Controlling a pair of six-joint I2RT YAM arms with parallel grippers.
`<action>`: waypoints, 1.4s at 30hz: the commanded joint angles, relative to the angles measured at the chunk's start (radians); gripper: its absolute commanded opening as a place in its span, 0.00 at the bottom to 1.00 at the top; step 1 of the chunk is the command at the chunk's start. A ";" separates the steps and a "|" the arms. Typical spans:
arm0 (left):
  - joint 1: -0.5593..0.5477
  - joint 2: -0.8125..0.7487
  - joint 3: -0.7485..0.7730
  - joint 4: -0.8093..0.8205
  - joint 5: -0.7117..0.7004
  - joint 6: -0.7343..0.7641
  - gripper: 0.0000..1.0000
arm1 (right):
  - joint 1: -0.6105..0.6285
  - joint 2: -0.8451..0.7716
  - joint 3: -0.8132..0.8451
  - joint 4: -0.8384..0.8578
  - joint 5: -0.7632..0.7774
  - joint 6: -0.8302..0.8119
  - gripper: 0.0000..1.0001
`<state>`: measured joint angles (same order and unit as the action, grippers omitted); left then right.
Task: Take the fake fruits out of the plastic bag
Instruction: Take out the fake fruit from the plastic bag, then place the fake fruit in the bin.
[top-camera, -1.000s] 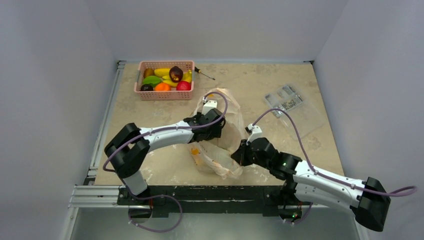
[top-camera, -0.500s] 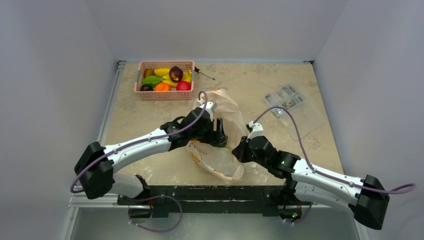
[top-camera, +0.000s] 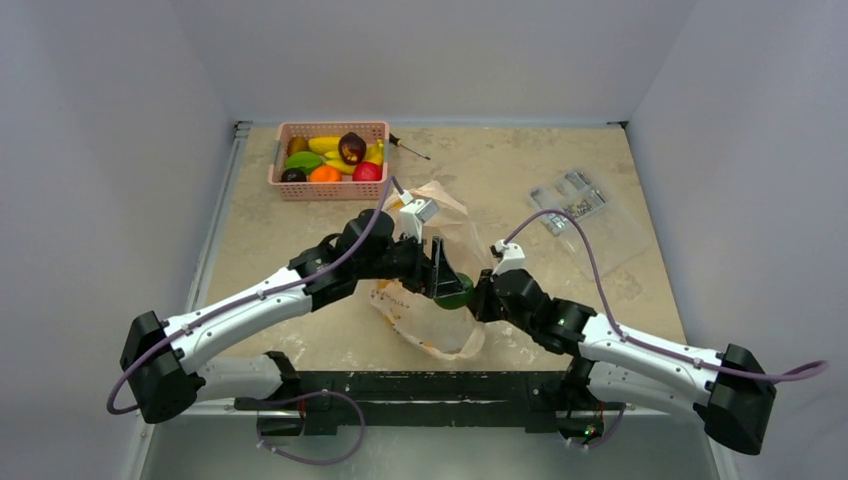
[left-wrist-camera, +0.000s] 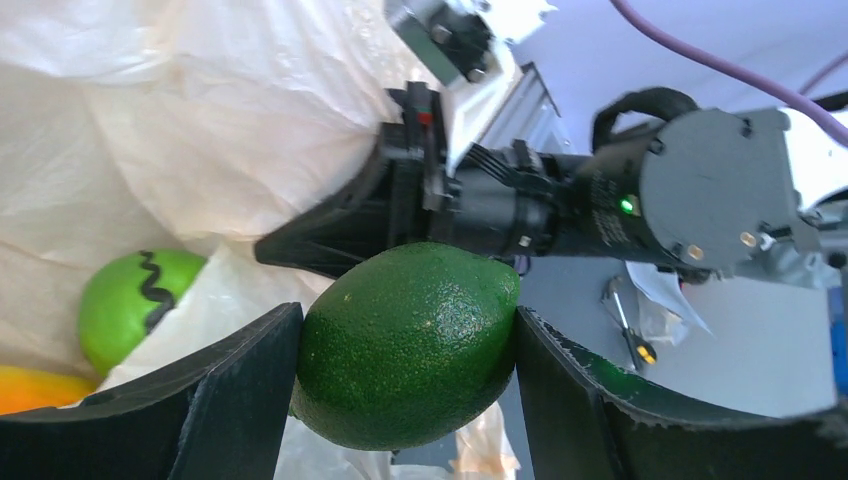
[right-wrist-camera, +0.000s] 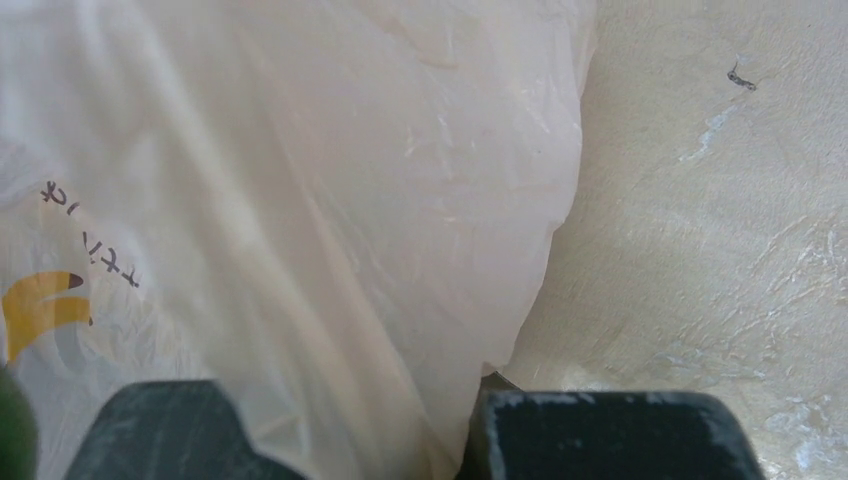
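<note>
The plastic bag (top-camera: 432, 318) lies crumpled at the table's middle front. My left gripper (top-camera: 447, 286) is shut on a dark green pebbled fake fruit (top-camera: 459, 292), held just above the bag's mouth; in the left wrist view the fruit (left-wrist-camera: 405, 345) fills the gap between the fingers (left-wrist-camera: 235, 400). A light green striped ball (left-wrist-camera: 135, 305) and something orange (left-wrist-camera: 35, 390) lie inside the bag (left-wrist-camera: 200, 120). My right gripper (top-camera: 483, 300) is shut on the bag's right edge; the film (right-wrist-camera: 300, 200) passes between its fingers (right-wrist-camera: 600, 435).
A pink basket (top-camera: 282, 183) with several fruits stands at the back left, with a screwdriver (top-camera: 410, 148) beside it. A flat clear packet of small parts (top-camera: 590, 215) lies at the right. Walls close in the table on three sides.
My left arm has stretched to the right and its gripper has come up out of the bag with the dark green fruit in it. The right gripper has kept hold of the bag.
</note>
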<state>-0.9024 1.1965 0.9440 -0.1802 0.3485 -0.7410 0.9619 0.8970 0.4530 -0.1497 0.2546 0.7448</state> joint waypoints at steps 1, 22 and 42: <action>0.005 -0.107 0.025 0.094 0.110 0.014 0.11 | 0.001 -0.004 0.053 0.017 0.055 0.005 0.00; 0.301 -0.302 0.455 -0.533 -0.707 0.247 0.00 | 0.000 0.061 0.077 0.025 0.064 -0.002 0.00; 0.679 0.196 0.229 0.130 -0.847 0.157 0.00 | -0.028 0.095 0.052 0.056 0.057 -0.045 0.00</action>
<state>-0.2749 1.3003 1.1320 -0.3447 -0.5465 -0.5877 0.9482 1.0000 0.4881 -0.1356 0.2970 0.7235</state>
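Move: The left hand already holds a dark green fruit above the bag's mouth. The basket it is bound for lies about 41 cm ahead, 29 cm to its left and 19 cm below. Of the fruits near the basket's front side, the orange is some 36 cm ahead and 29 left, the red apple 36 ahead and 19 left. The bag's middle sits about 11 cm ahead, 4 left, 17 below. From the right hand the basket is some 41 cm ahead and 33 left, 6 below. Up out over the bag first, drawing slightly back, then in a sweeping arc left and forward towards the basket, the left hand carries the pinched green fruit roughly 31 cm left and 23 cm forward; it crests some 18 cm up and sinks back to about its starting height, swinging counter-clockwise some 75 degrees until the fingers point forward. The right fingers keep their pinch on the bag's rim, easing barely forward and down. ##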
